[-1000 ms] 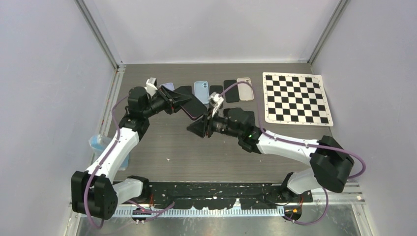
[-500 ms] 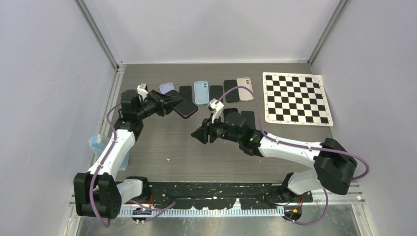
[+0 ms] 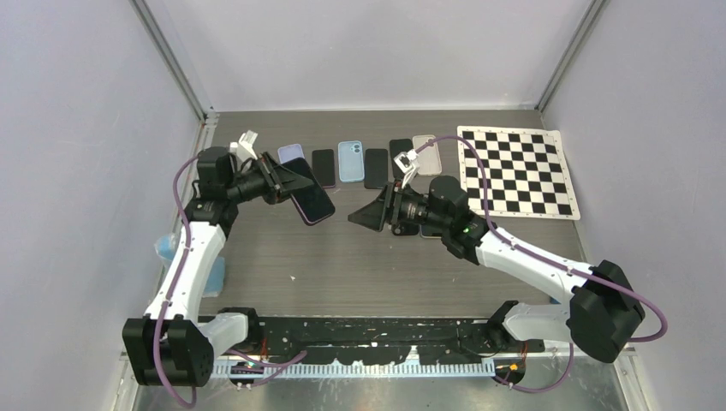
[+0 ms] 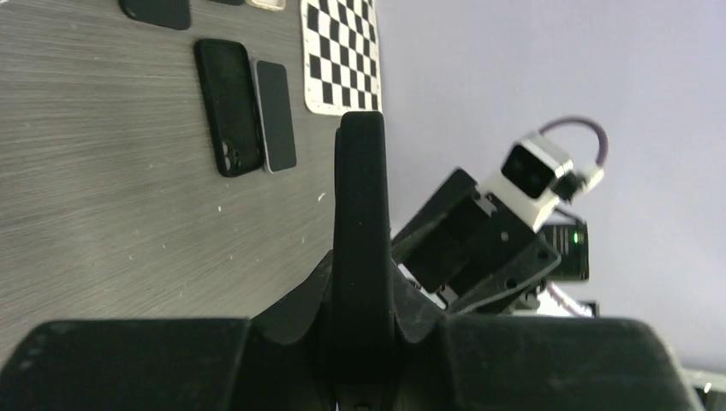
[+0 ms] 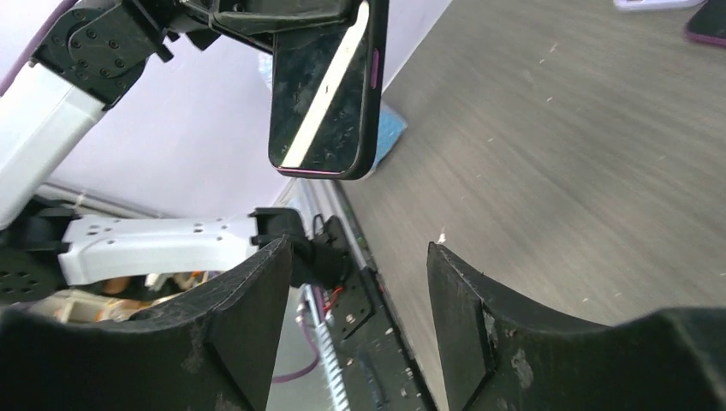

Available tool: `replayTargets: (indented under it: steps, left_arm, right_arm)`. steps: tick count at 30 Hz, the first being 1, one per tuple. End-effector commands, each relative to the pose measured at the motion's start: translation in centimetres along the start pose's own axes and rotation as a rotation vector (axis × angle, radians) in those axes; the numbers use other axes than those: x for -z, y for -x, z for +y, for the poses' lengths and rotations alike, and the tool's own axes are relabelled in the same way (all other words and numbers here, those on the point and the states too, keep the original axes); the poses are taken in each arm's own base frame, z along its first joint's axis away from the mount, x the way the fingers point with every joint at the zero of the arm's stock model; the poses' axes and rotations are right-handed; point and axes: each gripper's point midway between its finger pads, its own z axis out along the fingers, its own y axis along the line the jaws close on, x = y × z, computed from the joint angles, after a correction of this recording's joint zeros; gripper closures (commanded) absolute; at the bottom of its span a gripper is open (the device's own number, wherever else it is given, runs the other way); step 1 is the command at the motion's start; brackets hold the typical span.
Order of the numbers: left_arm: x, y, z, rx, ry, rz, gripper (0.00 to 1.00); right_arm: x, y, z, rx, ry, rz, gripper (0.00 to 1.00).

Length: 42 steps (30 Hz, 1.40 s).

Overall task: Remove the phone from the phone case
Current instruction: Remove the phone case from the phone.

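Observation:
The phone [image 3: 310,200] is dark-screened with a purple side button and lower edge, and it hangs tilted above the table's left middle. I cannot tell the phone case apart from the phone. My left gripper [image 3: 285,179] is shut on its upper end. In the left wrist view the phone [image 4: 361,197] stands edge-on between the jaws of the left gripper [image 4: 361,287]. My right gripper [image 3: 363,217] is open and empty, a short way right of the phone and pointing at it. The right wrist view has the phone [image 5: 330,94] above the spread right gripper [image 5: 358,250].
Several phones and cases lie in a row at the back: lilac [image 3: 292,152], blue [image 3: 351,161], black [image 3: 376,168], beige [image 3: 425,154]. A checkerboard mat [image 3: 516,171] fills the back right. Two dark phones [image 4: 229,107] lie under the right arm. A blue object [image 3: 171,248] sits at the left edge.
The left arm has pulled the phone back to the left. The right gripper has drawn away to the right and its jaws have opened wider, so the gap between the grippers has grown.

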Motion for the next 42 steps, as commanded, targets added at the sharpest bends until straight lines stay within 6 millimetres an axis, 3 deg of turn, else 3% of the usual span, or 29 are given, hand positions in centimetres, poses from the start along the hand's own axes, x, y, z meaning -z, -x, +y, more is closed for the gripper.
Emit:
replayTargets:
  steps: [1,4,7,13,29,32,34,37,42]
  left_arm:
    - [2.3,-2.8,-4.1,-0.232,-0.180,0.140,1.00]
    - [2.7,-3.8,-4.9,-0.250,-0.258,0.193,1.00]
    - [3.0,-4.1,-5.2,-0.274,-0.275,0.190,1.00]
    - [3.4,-4.3,-5.8,-0.280,-0.284,0.181,1.00]
    - [3.9,-4.7,-6.5,-0.261,-0.299,0.193,1.00]
    - [3.7,-4.4,-6.6,-0.256,-0.297,0.176,1.00]
    - [3.5,-4.3,-7.0,-0.245,-0.309,0.173,1.00]
    - [3.4,-3.9,-7.7,-0.231,-0.345,0.159,1.00]
    - [3.4,-3.6,-8.2,-0.224,-0.361,0.146,1.00]
  right_arm:
    - [0.3,0.5,4.7,-0.092,0.192,0.087,0.35]
    - [-0.1,0.7,6.7,-0.087,0.301,0.122,0.38]
    - [-0.7,0.7,7.0,-0.080,0.316,0.137,0.42]
    - [-1.5,-0.1,6.6,-0.080,0.315,0.172,0.70]
    - [-2.9,-0.4,5.6,-0.073,0.316,0.185,0.83]
    - [-3.7,-0.3,4.1,-0.069,0.245,0.170,0.94]
    - [-4.2,-0.8,2.1,-0.065,0.146,0.180,0.99]
    - [-4.6,-1.6,-1.0,-0.053,0.007,0.194,0.99]
    - [-4.6,-2.2,-3.8,-0.054,-0.130,0.203,0.99]
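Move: My left hand still holds the phone in its black phone case, the case's middle some 2 cm back and 1 cm right of my finger pads. From my open right hand that middle lies about 7 cm ahead and 9 cm left, nearly level, and the near right corner some 2 cm ahead and 5 cm left. On the table, roughly 25 cm below my right hand, an empty black case lies about 16 cm ahead and 13 cm right, with a bare phone 14 cm ahead and 20 cm right. I bring the cased phone back about 5 cm and up 3, turning my left hand some 15 degrees clockwise. Meanwhile my right hand goes left about 4 cm and back, swings counter-clockwise some 20 degrees, and shuts on the rim at the near right corner. Then both hands go forward, the right about 3 cm and slightly down, the left about 2, keeping its grip. ##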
